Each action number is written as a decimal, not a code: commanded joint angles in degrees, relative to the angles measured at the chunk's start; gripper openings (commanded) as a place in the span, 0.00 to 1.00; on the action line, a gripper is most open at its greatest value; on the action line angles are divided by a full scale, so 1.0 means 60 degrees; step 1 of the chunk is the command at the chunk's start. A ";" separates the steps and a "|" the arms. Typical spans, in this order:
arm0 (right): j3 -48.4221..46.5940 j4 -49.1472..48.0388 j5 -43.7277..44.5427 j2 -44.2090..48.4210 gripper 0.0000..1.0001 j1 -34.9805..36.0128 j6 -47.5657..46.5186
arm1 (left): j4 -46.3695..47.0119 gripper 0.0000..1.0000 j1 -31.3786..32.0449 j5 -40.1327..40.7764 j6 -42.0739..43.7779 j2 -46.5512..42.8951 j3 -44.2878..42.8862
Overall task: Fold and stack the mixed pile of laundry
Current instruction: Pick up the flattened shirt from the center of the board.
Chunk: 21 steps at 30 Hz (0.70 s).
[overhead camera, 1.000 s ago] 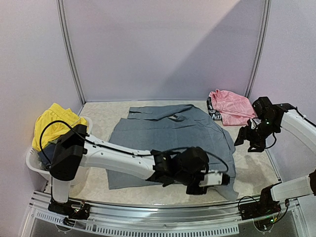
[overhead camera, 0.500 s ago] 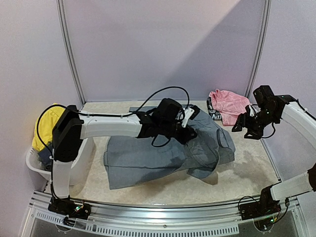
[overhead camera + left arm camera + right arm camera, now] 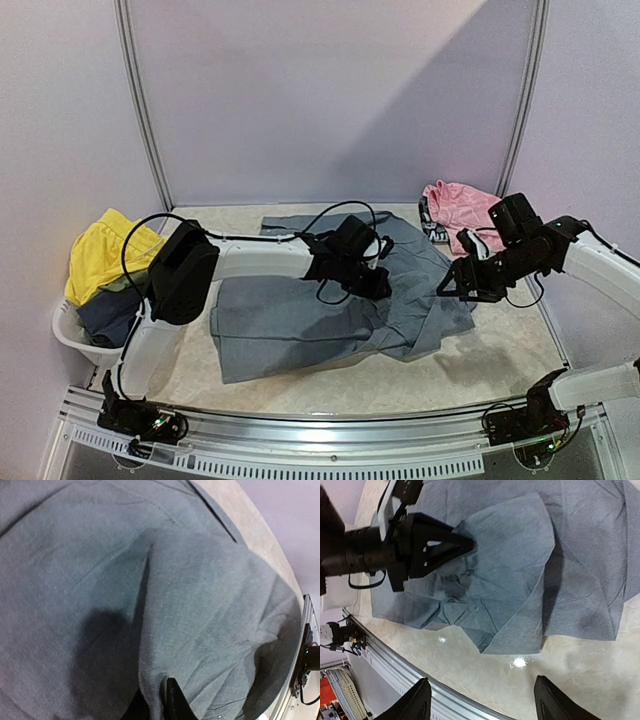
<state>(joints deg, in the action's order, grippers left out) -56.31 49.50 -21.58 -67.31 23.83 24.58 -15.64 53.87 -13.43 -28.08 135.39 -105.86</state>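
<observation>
The large grey shirt (image 3: 290,320) lies across the table's middle, its right part folded back over itself into a loose flap (image 3: 520,555). My left gripper (image 3: 375,283) rests on that fold, shut on a pinch of the grey cloth (image 3: 157,695). My right gripper (image 3: 455,285) hangs open, with nothing in it, over the bare tabletop (image 3: 485,695) just off the shirt's right edge. The pink piece (image 3: 465,210) sits at the back right. Yellow shorts (image 3: 100,250) and a dark blue item (image 3: 110,315) are heaped at the left.
A white plastic tub (image 3: 70,335) holds the left heap at the table's left edge. A metal rail (image 3: 395,665) runs along the near edge. Purple walls close in the back and sides.
My left gripper has carried the shirt's near right corner up and back to the middle, folding it over. The right arm has swung in leftward toward the shirt's right edge.
</observation>
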 commanded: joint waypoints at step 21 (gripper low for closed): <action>-0.0463 0.0344 0.3038 -0.3013 0.73 0.3200 0.2210 | -0.0645 0.82 -0.0074 0.0418 -0.0001 -0.1265 0.0981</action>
<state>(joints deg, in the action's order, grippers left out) -56.42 51.03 -5.61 -83.11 40.77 35.20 -18.92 53.82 -12.43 -28.21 132.27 -102.35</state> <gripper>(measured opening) 0.737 0.812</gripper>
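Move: The left fingertips, nearly shut, still have the tip of the folded-over sleeve just above the middle of the shirt. The right hand goes for the near right edge of that folded flap, roughly 5 cm back, 5 cm to its left and 13 cm below it; from the left hand this edge is about 14 cm back, 10 cm right and 4 cm below. The pink garment lies some 30 cm ahead of the right hand, 8 cm right and 12 cm lower. The left fingers spread wide and let go of the sleeve with the hand staying low over the shirt, then easing about 2 cm to the left. Meanwhile the open right hand sinks roughly 8 cm towards the flap's near right edge, drawing back slightly and then edging left, its wrist tilting some 20 degrees until the fingers point almost straight down. ##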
